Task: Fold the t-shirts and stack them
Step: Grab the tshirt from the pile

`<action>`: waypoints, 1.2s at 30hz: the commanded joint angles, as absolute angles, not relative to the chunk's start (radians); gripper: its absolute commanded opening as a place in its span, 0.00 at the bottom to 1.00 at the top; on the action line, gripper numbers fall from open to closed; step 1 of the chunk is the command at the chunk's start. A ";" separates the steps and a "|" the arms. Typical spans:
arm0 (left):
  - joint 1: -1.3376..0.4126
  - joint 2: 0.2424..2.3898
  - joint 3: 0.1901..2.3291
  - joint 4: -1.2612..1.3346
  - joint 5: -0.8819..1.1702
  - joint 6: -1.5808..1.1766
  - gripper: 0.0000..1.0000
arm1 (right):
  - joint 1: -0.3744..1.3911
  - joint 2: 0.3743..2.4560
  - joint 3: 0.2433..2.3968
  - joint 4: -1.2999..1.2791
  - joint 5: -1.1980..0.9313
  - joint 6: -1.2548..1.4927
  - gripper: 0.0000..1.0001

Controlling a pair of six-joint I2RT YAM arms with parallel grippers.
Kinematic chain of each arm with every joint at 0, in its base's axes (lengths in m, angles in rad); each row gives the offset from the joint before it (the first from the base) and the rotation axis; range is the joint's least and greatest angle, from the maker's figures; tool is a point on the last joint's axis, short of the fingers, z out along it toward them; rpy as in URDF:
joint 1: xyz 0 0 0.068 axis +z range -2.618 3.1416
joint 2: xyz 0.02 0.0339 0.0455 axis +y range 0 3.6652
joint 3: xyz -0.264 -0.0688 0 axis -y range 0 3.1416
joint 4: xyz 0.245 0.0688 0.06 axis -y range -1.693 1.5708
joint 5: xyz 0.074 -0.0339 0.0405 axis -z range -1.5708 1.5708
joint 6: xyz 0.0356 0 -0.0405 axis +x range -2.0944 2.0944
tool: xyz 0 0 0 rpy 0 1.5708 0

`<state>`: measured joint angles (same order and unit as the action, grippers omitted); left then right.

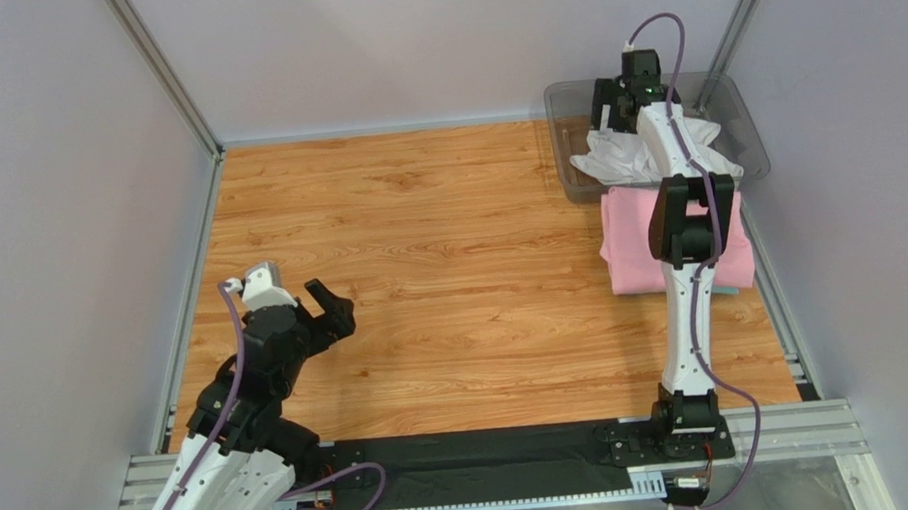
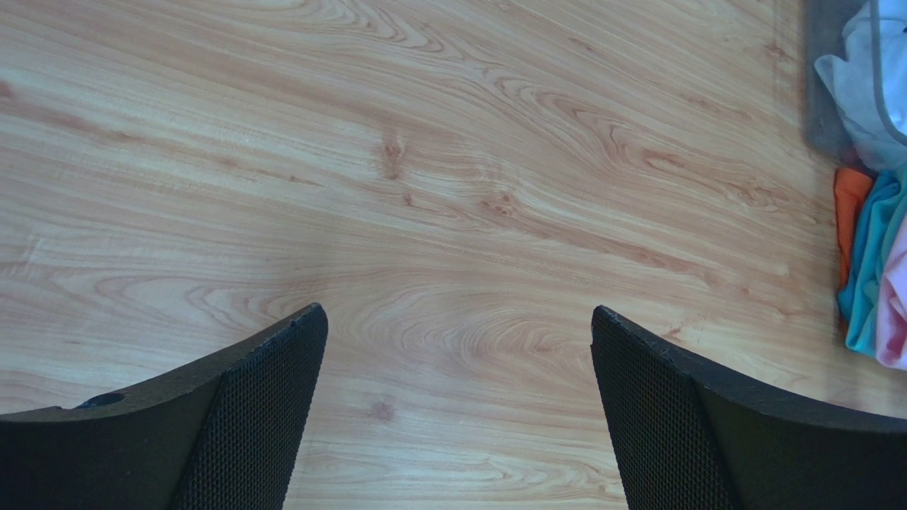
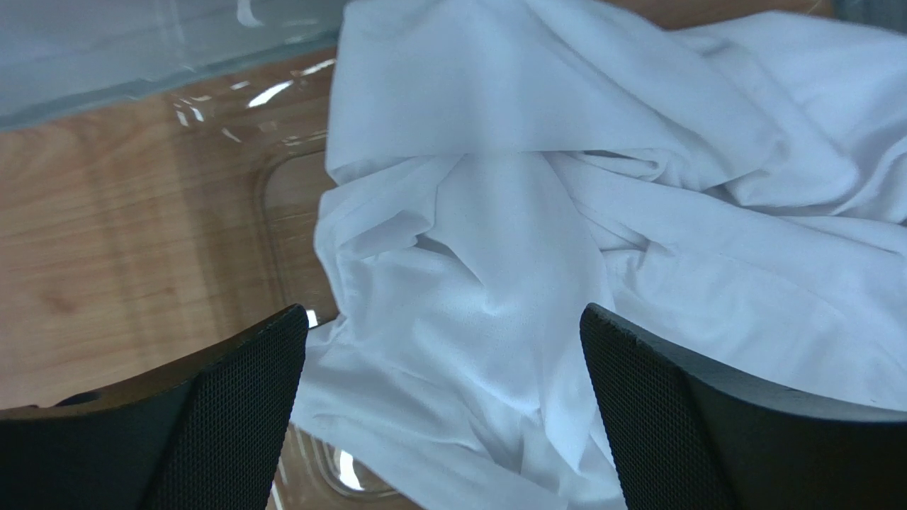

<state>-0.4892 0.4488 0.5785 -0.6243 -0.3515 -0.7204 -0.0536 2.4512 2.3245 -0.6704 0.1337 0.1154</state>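
Note:
A crumpled white t-shirt (image 1: 622, 154) lies in a clear plastic bin (image 1: 570, 106) at the back right; it fills the right wrist view (image 3: 554, 234). A folded pink t-shirt (image 1: 636, 244) lies on the table just in front of the bin, with a teal edge (image 1: 728, 290) showing under it. In the left wrist view the stack's edge shows teal (image 2: 873, 255), orange (image 2: 848, 207) and pink. My right gripper (image 3: 442, 351) hangs open right above the white t-shirt, holding nothing. My left gripper (image 1: 325, 315) is open and empty over bare wood at the near left (image 2: 458, 351).
The wooden table (image 1: 421, 246) is bounded by grey walls on the left, back and right. The bin's rim (image 3: 160, 96) stands close to the right gripper. The right arm (image 1: 687, 258) reaches over the pink stack. A black strip runs along the near edge.

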 commanded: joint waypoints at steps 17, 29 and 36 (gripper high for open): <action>-0.485 0.502 0.586 -0.643 -0.403 -0.744 1.00 | -0.094 2.573 2.376 -0.681 0.015 0.083 0.15; -0.485 0.505 0.575 -0.643 -0.287 -0.753 1.00 | -0.026 2.172 2.295 -0.692 -0.032 0.090 0.00; -0.485 0.499 0.566 -0.630 -0.172 -0.747 1.00 | 0.107 1.909 2.226 -0.683 -0.037 0.118 0.00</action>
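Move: Beneath the open right hand, about 8 cm down, lies the white t-shirt crumpled in the clear bin, its middle some 4 cm to the right and hardly 1 cm ahead. The folded pink stack lies about 21 cm back from this hand, 2 cm to its right and 9 cm lower. For the left hand, the white t-shirt is roughly 41 cm ahead, 62 cm to the right and 15 cm below. Sinking about 7 cm straight down into the bin, the right hand shuts its fingers on the white t-shirt, pinching a bunch of cloth. Then it rises fast, some 27 cm, drawing left and a little back as the fingers tip up about 20 degrees, and keeps its grip. The left hand, still open, only eases down a couple of centimetres. ##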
